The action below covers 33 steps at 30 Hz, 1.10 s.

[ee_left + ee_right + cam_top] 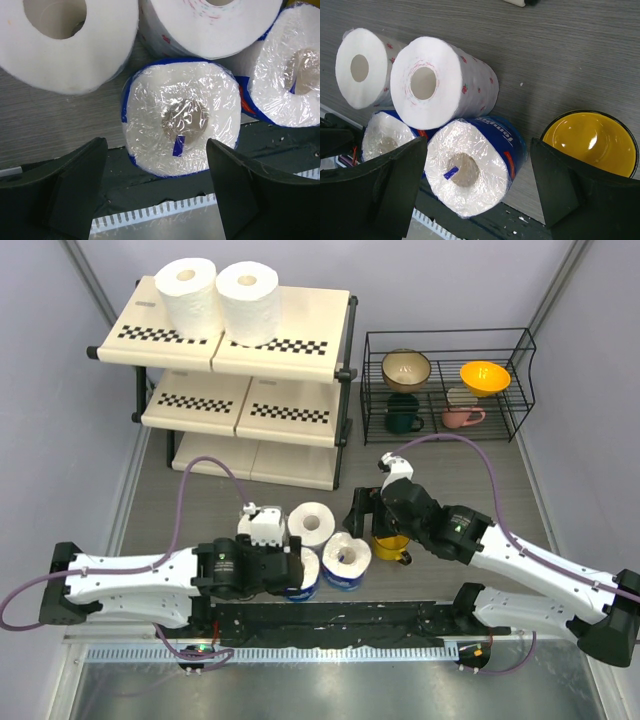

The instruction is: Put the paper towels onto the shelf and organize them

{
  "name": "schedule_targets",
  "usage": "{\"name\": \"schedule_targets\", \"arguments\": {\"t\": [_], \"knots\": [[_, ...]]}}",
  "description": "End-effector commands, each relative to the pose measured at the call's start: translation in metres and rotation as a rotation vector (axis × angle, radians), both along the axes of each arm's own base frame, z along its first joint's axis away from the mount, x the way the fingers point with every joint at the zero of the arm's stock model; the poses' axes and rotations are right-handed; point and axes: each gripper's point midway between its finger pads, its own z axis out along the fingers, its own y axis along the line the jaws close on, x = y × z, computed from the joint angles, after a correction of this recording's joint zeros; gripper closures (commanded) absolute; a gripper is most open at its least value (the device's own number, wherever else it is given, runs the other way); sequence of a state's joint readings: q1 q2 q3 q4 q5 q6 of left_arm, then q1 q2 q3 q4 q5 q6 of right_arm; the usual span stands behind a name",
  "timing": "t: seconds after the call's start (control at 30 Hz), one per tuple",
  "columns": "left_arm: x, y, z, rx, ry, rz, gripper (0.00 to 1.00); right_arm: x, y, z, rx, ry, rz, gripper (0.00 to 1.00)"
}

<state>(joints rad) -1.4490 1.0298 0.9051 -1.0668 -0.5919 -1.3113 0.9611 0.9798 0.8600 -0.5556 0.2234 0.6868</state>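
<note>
The shelf (pixel 235 350) stands at the back left with two bare white paper towels (pixel 190 295) (pixel 250 300) upright on its top tier. Four more rolls cluster at the table's front middle: two bare ones (pixel 316 523) (pixel 362 67) and two in blue wrappers (pixel 347 562) (pixel 308 578). My left gripper (pixel 290 565) is open, its jaws either side of a wrapped roll (pixel 180 122), not touching it. My right gripper (pixel 362 515) is open above the other wrapped roll (pixel 470 172), which stands on its end.
A yellow mug (pixel 392 547) (pixel 592 140) stands right beside the roll cluster, under my right arm. A black wire rack (pixel 445 380) with bowls and mugs is at the back right. A black mat (pixel 330 620) lines the near edge.
</note>
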Motion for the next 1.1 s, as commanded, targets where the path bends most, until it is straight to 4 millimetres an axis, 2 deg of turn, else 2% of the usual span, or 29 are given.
{"name": "schedule_targets", "arguments": {"t": [0.0, 0.2, 0.43, 0.8, 0.93, 1.03, 1.07], "knots": [[0.014, 0.01, 0.0, -0.054, -0.07, 0.142, 0.14, 0.003, 0.0, 0.018, 0.036, -0.041, -0.015, 0.11], [0.018, 0.021, -0.005, -0.063, -0.085, 0.195, 0.15, 0.003, -0.002, 0.016, 0.033, -0.041, -0.019, 0.11], [0.017, 0.018, -0.019, -0.01, -0.079, 0.197, 0.15, 0.003, -0.002, 0.014, 0.028, -0.036, -0.022, 0.11], [0.018, 0.021, -0.04, 0.029, -0.079, 0.23, 0.23, 0.002, -0.007, 0.015, 0.023, -0.042, -0.031, 0.11], [0.018, 0.021, -0.043, 0.012, -0.078, 0.233, 0.32, 0.002, -0.007, 0.014, 0.024, -0.042, -0.034, 0.1], [0.02, 0.02, -0.042, 0.0, -0.086, 0.233, 0.42, 0.002, -0.007, 0.014, 0.024, -0.04, -0.035, 0.11], [0.02, 0.018, -0.041, -0.003, -0.088, 0.227, 0.48, 0.002, -0.007, 0.015, 0.026, -0.04, -0.036, 0.11]]}}
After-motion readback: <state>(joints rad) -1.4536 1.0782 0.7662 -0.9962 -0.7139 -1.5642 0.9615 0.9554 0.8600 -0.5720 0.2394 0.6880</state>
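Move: The wrapped roll to grip sits under the left gripper: its middle is about 2 cm ahead, 3 cm right and 10 cm down. A white roll stands some 11 cm ahead and 5 cm left of this gripper, a second white roll 12 cm ahead and 6 cm right, and the other wrapped roll 5 cm ahead and 14 cm right. From the right hand, the roll to grip lies roughly 8 cm back, 15 cm left and 14 cm down. Lower the left gripper about 4 cm onto the left rim of the near wrapped roll, easing some 2 cm forward with an early sideways nudge left, and turn it about 13 degrees counter-clockwise. Set one finger outside the roll's left side and the other at its core hole, then start closing over the wall between them, to roughly two thirds of the starting gap. ##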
